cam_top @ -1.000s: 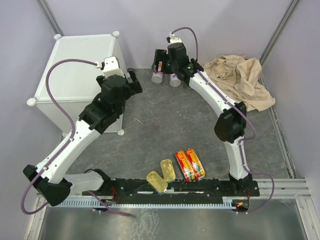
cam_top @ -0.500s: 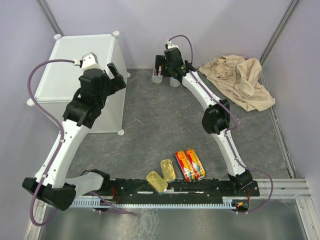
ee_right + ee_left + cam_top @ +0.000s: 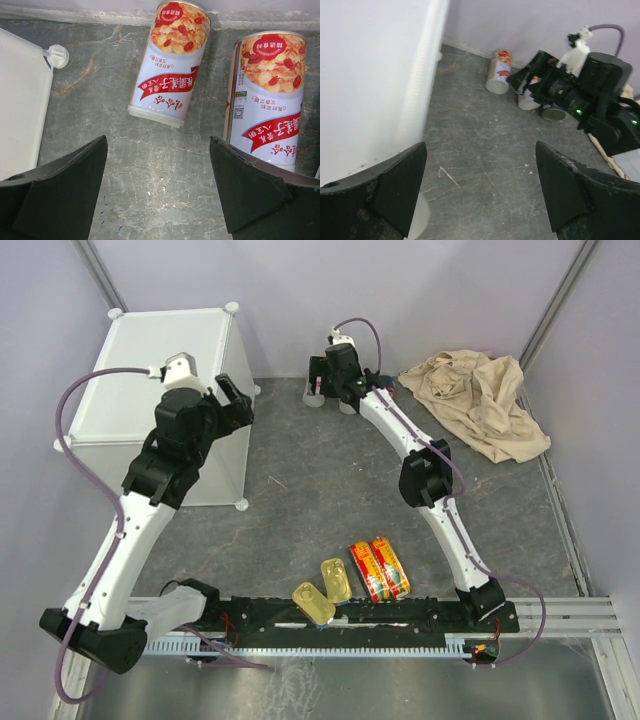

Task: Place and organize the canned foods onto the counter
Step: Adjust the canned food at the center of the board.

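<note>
Two white-and-red cans lie on the floor by the back wall. My right gripper hangs open and empty just short of them, the right-hand can beside its right finger. From above, that gripper covers most of the cans. The left wrist view also shows a dark can behind the right arm. My left gripper is open and empty over bare floor beside the white counter. Two gold tins and two red-yellow tins lie near the arm bases.
A beige cloth is heaped at the back right. The counter's side panel stands close on the left of my left gripper, and its corner knob lies left of the cans. Walls enclose the back and sides.
My left arm has moved slightly left, next to the counter's right side. My right arm has come down lower, its gripper closing in over the cans. Both grippers stay open.
</note>
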Tool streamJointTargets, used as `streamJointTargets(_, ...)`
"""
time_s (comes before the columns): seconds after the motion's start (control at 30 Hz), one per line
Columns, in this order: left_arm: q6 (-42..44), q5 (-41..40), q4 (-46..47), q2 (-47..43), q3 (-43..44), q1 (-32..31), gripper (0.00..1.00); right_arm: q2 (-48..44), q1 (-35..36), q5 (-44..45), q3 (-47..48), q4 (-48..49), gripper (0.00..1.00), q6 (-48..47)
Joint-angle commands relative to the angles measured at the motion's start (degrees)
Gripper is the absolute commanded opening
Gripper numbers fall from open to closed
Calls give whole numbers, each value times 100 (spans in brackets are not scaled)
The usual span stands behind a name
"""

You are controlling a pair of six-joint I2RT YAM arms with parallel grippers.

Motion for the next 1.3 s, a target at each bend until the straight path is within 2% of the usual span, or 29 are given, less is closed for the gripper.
streamJointTargets(0.0,315,223,507,544,568,-610,94,-612,23,300,-451,517,90,-291)
streamJointTargets(0.07,597,-384,551,908,857,-1206,95,-876,-5,424,-644,460,91,-445)
streamJointTargets(0.13,566,-452,610,1232,1090,-1422,95,-1139,-75,438,-928,472,91,-469)
streamJointTargets(0.37,512,-637,911,2231,1608,-1798,95,-2647,-432,644,-3160,1063,91,-146)
streamJointTargets(0.57,479,-1061,1360,2893,1703,-1853,96,-3933,-815,869,-5191,1804,91,331)
streamJointTargets(0.7,492,-1364,1816,3434,1721,-1845,97,-4634,-1004,832,-6163,2206,91,555)
streamJointTargets(0.97,448,-1677,2912,4709,1777,-1573,98,-5636,-1033,946,-7351,2587,91,673)
streamJointTargets(1.27,454,-1075,3641,6084,2428,-983,99,-5764,-1030,843,-7579,2663,91,580)
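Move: From the left hand the left can lies about 35 cm ahead, 16 to the right and 31 below; the middle can is some 34 ahead and 25 right, as low, with the white box's middle roughly 5 ahead, 21 left and 18 below. From the right hand the left can is about 6 ahead, 1 left and 8 below; at that height the middle can is 5 ahead, 8 right, the dark can 3 ahead, 18 right. Left hand swings right, then forward and down some 20 cm towards left can; right retreats rightward and back. ##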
